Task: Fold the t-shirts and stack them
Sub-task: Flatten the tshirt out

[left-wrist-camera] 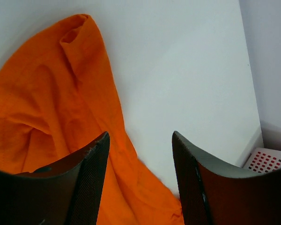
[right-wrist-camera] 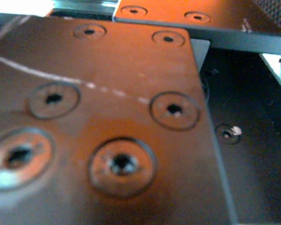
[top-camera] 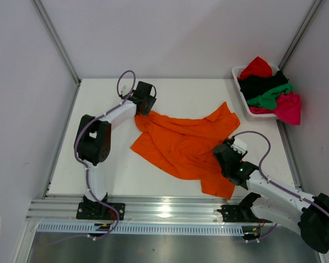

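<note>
A bright orange t-shirt lies crumpled and partly spread in the middle of the table. My left gripper hangs at its far left corner. In the left wrist view it is open, its two dark fingers straddling the edge of the orange cloth without pinching it. My right gripper sits over the shirt's near right part. Its fingers do not show: the right wrist view holds only a blurred, orange-tinted metal plate with screw holes. Red, black, green and magenta-pink t-shirts are heaped at the back right.
The heaped shirts fill a white slatted basket at the table's far right corner, whose corner also shows in the left wrist view. Grey walls enclose the table on three sides. An aluminium rail carries both arm bases along the near edge.
</note>
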You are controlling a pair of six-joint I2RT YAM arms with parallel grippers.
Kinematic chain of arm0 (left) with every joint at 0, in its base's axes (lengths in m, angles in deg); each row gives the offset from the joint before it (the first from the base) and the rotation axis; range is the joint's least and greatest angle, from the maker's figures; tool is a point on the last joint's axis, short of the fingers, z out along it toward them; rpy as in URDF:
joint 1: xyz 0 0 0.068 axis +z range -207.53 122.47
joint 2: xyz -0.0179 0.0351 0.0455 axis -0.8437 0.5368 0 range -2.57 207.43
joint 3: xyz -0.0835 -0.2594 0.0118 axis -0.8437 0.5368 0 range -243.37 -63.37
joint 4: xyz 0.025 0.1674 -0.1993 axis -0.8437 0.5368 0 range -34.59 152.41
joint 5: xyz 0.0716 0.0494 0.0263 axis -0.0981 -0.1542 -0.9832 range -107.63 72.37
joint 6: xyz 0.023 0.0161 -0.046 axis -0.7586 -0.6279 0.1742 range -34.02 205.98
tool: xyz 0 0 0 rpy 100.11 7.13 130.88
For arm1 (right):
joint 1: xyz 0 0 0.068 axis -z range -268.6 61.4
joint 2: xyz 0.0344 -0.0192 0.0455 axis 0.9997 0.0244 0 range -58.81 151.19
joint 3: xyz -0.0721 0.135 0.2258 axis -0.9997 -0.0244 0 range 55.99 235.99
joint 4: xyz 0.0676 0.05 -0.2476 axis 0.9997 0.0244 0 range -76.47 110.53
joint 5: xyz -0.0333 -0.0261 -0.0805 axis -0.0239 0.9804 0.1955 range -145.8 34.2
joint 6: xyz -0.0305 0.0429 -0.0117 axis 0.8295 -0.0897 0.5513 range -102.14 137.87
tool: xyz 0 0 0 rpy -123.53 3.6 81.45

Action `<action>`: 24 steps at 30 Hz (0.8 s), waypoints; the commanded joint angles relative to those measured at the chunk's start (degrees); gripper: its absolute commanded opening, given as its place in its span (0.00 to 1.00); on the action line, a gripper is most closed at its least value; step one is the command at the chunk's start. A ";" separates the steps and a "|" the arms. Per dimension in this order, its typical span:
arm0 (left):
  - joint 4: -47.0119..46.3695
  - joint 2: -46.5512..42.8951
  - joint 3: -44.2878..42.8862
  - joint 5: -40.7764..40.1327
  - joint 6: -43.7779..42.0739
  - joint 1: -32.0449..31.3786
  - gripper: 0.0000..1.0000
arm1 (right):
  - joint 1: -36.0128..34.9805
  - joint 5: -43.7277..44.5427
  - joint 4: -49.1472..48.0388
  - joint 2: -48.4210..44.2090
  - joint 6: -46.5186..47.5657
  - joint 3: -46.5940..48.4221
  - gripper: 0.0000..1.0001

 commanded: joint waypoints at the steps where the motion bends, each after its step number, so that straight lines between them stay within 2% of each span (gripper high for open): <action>1: 2.07 -1.93 0.49 -3.09 -0.92 1.12 0.59 | -0.38 1.35 0.47 -0.52 -1.00 0.25 0.62; 12: 6.12 -0.17 -0.65 -2.57 2.24 3.49 0.58 | -0.47 1.79 1.61 -1.22 -1.18 0.60 0.62; 24: 4.81 3.34 -2.94 0.24 1.54 3.93 0.56 | -0.47 2.40 3.02 -1.74 -0.83 1.31 0.62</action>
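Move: The t-shirt's curled far-left end lies about 7 cm to the left of the left hand, some 3 cm back and 8 cm below its open fingers. The shirt's near-left corner is about 20 cm back and 7 cm to the left of that hand; its far-right tip lies some 42 cm to the right and 2 cm ahead. From the right hand, the curled end is roughly 42 cm left, 19 cm ahead and 7 cm below. Bring the left gripper about 4 cm to the left towards the t-shirt's curled far-left end, sinking as you go, faster near the finish, by about 3 cm in all. Tip the fingers slightly further down, turn the hand a touch counter-clockwise, and keep the jaws open, still short of the cloth. ##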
